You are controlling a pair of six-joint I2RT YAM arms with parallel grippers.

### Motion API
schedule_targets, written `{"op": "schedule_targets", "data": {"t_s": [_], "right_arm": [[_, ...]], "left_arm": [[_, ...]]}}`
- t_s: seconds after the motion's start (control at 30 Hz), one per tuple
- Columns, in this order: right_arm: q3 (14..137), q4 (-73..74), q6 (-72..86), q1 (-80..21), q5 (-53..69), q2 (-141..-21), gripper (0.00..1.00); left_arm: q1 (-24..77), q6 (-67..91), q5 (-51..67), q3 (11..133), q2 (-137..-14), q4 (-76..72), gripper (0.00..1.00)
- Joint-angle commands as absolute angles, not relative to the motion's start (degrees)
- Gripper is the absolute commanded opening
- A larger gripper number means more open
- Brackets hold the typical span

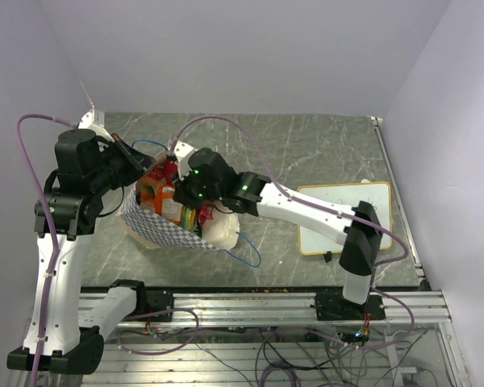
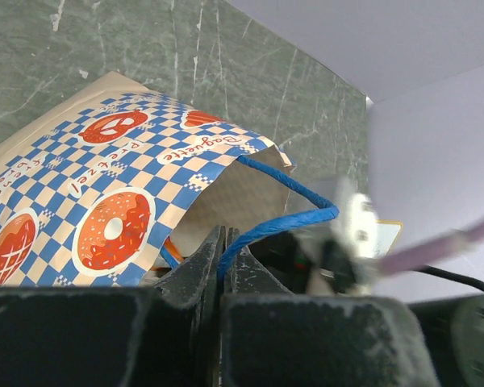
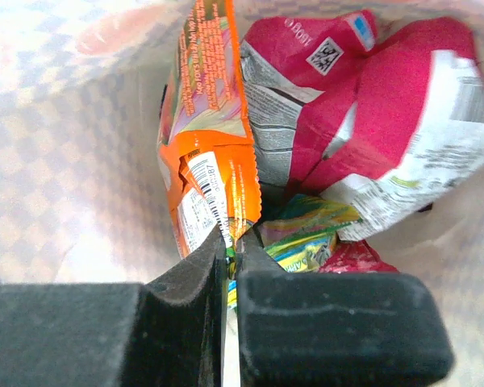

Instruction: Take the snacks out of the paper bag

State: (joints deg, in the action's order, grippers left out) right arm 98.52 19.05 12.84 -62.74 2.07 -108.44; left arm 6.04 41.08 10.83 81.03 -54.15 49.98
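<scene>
The paper bag (image 1: 171,230) lies tilted at the left of the table, mouth up, with snacks (image 1: 159,193) showing inside. My left gripper (image 1: 134,164) is at the bag's rim, shut on its blue string handle (image 2: 284,221); the checkered band with donut prints (image 2: 105,187) is at the left of the left wrist view, with the left gripper (image 2: 223,242) low in that view. My right gripper (image 1: 187,190) reaches into the bag's mouth. In the right wrist view the right gripper (image 3: 232,242) is shut on the lower edge of an orange packet (image 3: 206,153). Red-and-white packets (image 3: 379,105) and a green-yellow packet (image 3: 316,234) lie beside it.
A white framed writing board (image 1: 347,214) lies on the table at the right, under my right arm. The bag's second blue handle (image 1: 248,256) trails toward the near edge. Pale lavender walls close in the table at the back and sides.
</scene>
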Motion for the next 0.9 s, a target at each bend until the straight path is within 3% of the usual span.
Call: {"op": "schedule_targets", "data": {"t_s": [0.0,0.53,0.87], "right_arm": [[97.4,16.9,13.0,-62.4,-1.3,-100.4,0.00],[95.1,25.4,11.4,-62.4,-7.4,-83.9,0.00],[95.8,29.4,5.9,-58.6,-32.1,-77.4,0.00]], "left_arm": [[6.1,42.3,9.6,81.3,-52.8,49.2,0.07],[6.1,42.6,4.0,83.6,-55.8,51.3,0.07],[6.1,41.7,2.9,84.0,-56.9,51.9,0.07]]}}
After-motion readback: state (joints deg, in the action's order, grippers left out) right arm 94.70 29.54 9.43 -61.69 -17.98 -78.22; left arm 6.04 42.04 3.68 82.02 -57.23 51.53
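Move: The right hand, fingers already shut on the orange pack inside the paper bag, has open table about 28 cm to its right, 5 ahead and 22 below. The red snack bag lies some 4 cm ahead and 4 left, the green-yellow packet 3 back, straight below by 7. From the left hand, shut on the blue handle, the paper bag's middle is about 5 cm back, 3 right, 20 below. Right hand pulls the pinched orange pack from the bag, roughly 18 cm up, 16 right; left keeps its handle. ##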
